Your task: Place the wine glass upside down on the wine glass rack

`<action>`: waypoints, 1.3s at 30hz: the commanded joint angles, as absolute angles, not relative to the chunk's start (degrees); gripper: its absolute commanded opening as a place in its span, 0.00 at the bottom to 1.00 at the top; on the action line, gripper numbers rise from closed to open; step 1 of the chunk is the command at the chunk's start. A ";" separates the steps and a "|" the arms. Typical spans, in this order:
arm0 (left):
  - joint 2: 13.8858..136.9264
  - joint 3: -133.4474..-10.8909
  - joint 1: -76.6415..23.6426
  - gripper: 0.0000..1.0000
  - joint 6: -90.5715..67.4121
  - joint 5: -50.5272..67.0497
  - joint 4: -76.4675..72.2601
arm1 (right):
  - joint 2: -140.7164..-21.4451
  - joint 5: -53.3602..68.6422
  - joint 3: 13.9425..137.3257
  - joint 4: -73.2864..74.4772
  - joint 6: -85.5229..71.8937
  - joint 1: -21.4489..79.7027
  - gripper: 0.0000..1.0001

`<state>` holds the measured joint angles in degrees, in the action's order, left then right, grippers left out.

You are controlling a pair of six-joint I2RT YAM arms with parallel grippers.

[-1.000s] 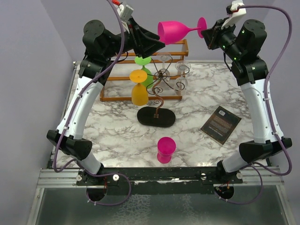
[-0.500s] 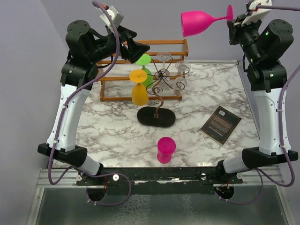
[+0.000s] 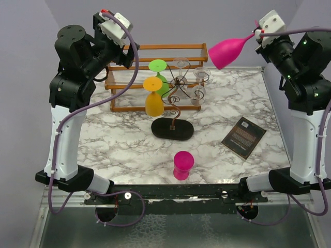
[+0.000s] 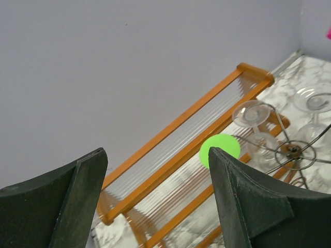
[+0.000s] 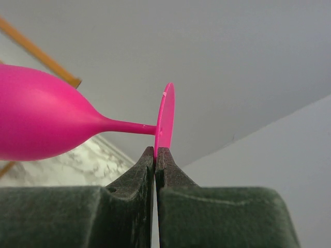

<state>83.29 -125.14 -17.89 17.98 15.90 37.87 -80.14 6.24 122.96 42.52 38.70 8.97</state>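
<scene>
My right gripper (image 3: 257, 35) is shut on the rim of the foot of a pink wine glass (image 3: 227, 51) and holds it high above the table's back right, bowl tilted down to the left. In the right wrist view the jaws (image 5: 156, 150) pinch the foot and the glass (image 5: 41, 121) lies sideways. The wine glass rack (image 3: 178, 85), dark wire on a black oval base (image 3: 172, 129), stands mid-table with orange (image 3: 153, 98), green (image 3: 158, 70) and clear glasses hanging on it. My left gripper (image 3: 118, 51) is open and empty, high at the back left (image 4: 155, 196).
An orange-brown wooden slatted shelf (image 3: 134, 77) stands behind the rack and also shows in the left wrist view (image 4: 181, 139). A second pink glass (image 3: 183, 165) stands near the table's front edge. A dark booklet (image 3: 243, 137) lies at the right.
My right arm has swung the pink glass to the right and tipped its bowl downward. My left gripper has drawn back to the left, away from the bowl.
</scene>
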 commanded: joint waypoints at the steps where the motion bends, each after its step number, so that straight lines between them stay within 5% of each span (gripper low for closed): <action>1: 82.09 -125.97 -17.71 0.82 26.42 9.10 42.00 | -79.20 14.04 122.62 59.36 55.15 8.83 0.01; 18: 82.88 -123.04 -17.36 0.83 28.78 4.86 40.05 | -75.61 27.26 109.70 68.00 69.61 13.82 0.01; 39: 83.25 -120.42 -16.09 0.86 29.66 -1.58 34.09 | -78.44 17.90 107.71 60.19 75.73 26.72 0.01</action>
<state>83.48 -120.51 -16.56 29.19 0.32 36.27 -77.17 22.00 107.53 63.64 73.84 25.21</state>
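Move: My right hand holds the pink wine glass by its foot, bowl out to the left. The rack's free near-right slot lies about 16 cm left, 8 cm back and 20 cm below it. The rack hub is some 23 cm left and 3 cm back, 19 cm down; the hanging clear glass 13 cm left and 1 cm ahead, 25 cm down; the orange glass 33 cm left, 4 cm back, 27 cm down. From my empty left hand the slot lies about 26 cm right, 7 cm back, 20 cm below. I keep the foot pinched and sink my right hand about 15 cm, rolling its left side down to swing the bowl underneath. Then I carry the glass level, leftward and a little back, to the near-right side of the rack, the hand turning some 40 degrees counter-clockwise overall. My open left hand backs away from the rack, left and forward, around 7 cm. ##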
